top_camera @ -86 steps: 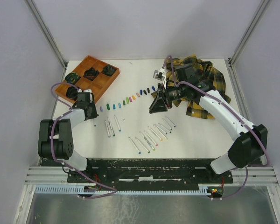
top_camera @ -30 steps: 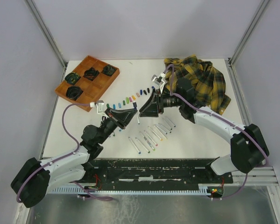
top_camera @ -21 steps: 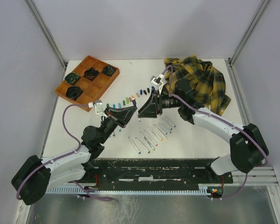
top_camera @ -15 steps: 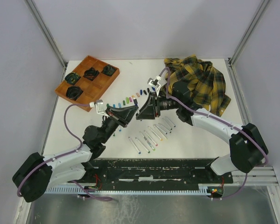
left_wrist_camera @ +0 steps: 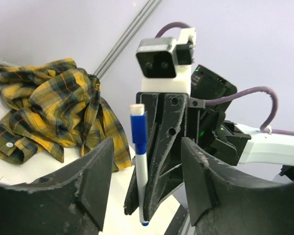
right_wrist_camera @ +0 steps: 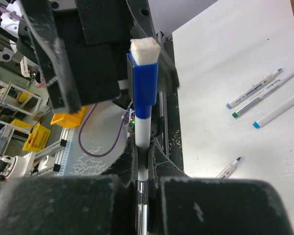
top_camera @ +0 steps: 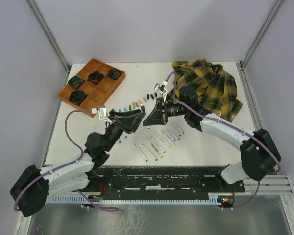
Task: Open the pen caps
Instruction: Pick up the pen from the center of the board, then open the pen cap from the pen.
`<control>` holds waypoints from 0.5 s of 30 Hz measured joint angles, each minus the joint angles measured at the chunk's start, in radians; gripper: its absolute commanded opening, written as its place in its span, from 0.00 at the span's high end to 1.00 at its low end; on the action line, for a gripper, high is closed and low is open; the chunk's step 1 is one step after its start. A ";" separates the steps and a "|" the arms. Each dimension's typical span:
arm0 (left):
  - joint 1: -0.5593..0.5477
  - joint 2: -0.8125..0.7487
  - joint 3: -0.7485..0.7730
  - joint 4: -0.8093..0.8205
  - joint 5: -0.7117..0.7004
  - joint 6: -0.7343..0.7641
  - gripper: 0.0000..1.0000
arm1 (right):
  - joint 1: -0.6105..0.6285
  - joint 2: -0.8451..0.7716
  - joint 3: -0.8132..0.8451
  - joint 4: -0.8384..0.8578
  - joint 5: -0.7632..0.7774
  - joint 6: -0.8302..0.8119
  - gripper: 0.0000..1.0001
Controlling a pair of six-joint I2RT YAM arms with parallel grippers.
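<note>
A white marker with a blue pen cap [left_wrist_camera: 138,131] stands upright in the air between my two grippers. My right gripper [right_wrist_camera: 143,147] is shut on its white barrel, and the blue cap [right_wrist_camera: 142,83] sticks out beyond the fingers. My left gripper [left_wrist_camera: 147,147] is open. Its fingers [left_wrist_camera: 95,181] stand on either side of the marker, apart from it. In the top view the left gripper [top_camera: 136,119] and the right gripper [top_camera: 148,118] meet tip to tip over the table's middle. A row of loose coloured pen caps [top_camera: 132,104] lies on the table behind them.
Several white markers [top_camera: 159,141] lie fanned out on the table in front of the grippers, some seen in the right wrist view [right_wrist_camera: 255,90]. An orange tray [top_camera: 103,89] with dark items sits at the back left. A yellow plaid shirt [top_camera: 210,88] lies at the back right.
The left gripper has opened and let go of the blue-capped marker. The right gripper has shut on its barrel. Both arms have stayed close together.
</note>
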 measured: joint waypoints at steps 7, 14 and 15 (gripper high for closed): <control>0.014 -0.202 0.020 -0.222 -0.018 0.003 0.24 | 0.000 0.000 0.069 -0.159 -0.020 -0.105 1.00; 0.127 -0.206 0.109 -0.423 0.083 -0.018 0.24 | 0.000 -0.001 0.138 -0.324 -0.046 -0.225 1.00; 0.150 -0.199 0.110 -0.429 0.104 -0.029 0.25 | 0.000 -0.001 0.141 -0.339 -0.049 -0.239 1.00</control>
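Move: The blue cap of the pen, still gripped by the right hand, lies about 2 cm ahead and 2 cm right of the left hand, nearly level. From the right hand the cap is roughly 4 cm forward, 1 cm left and 4 cm up. On the board some 20 cm below the left hand, the row of loose caps lies about 9 cm ahead and level sideways, and the laid-out pens lie about 18 cm back and 13 cm right. Leftward and away from the held pen's cap, the already parted left fingers draw off about 3 cm, first rising and easing back, then swinging forward and sinking a little as they spread wider. The right hand keeps its pinch on the pen's body almost in place, turning it only some 5 degrees. ##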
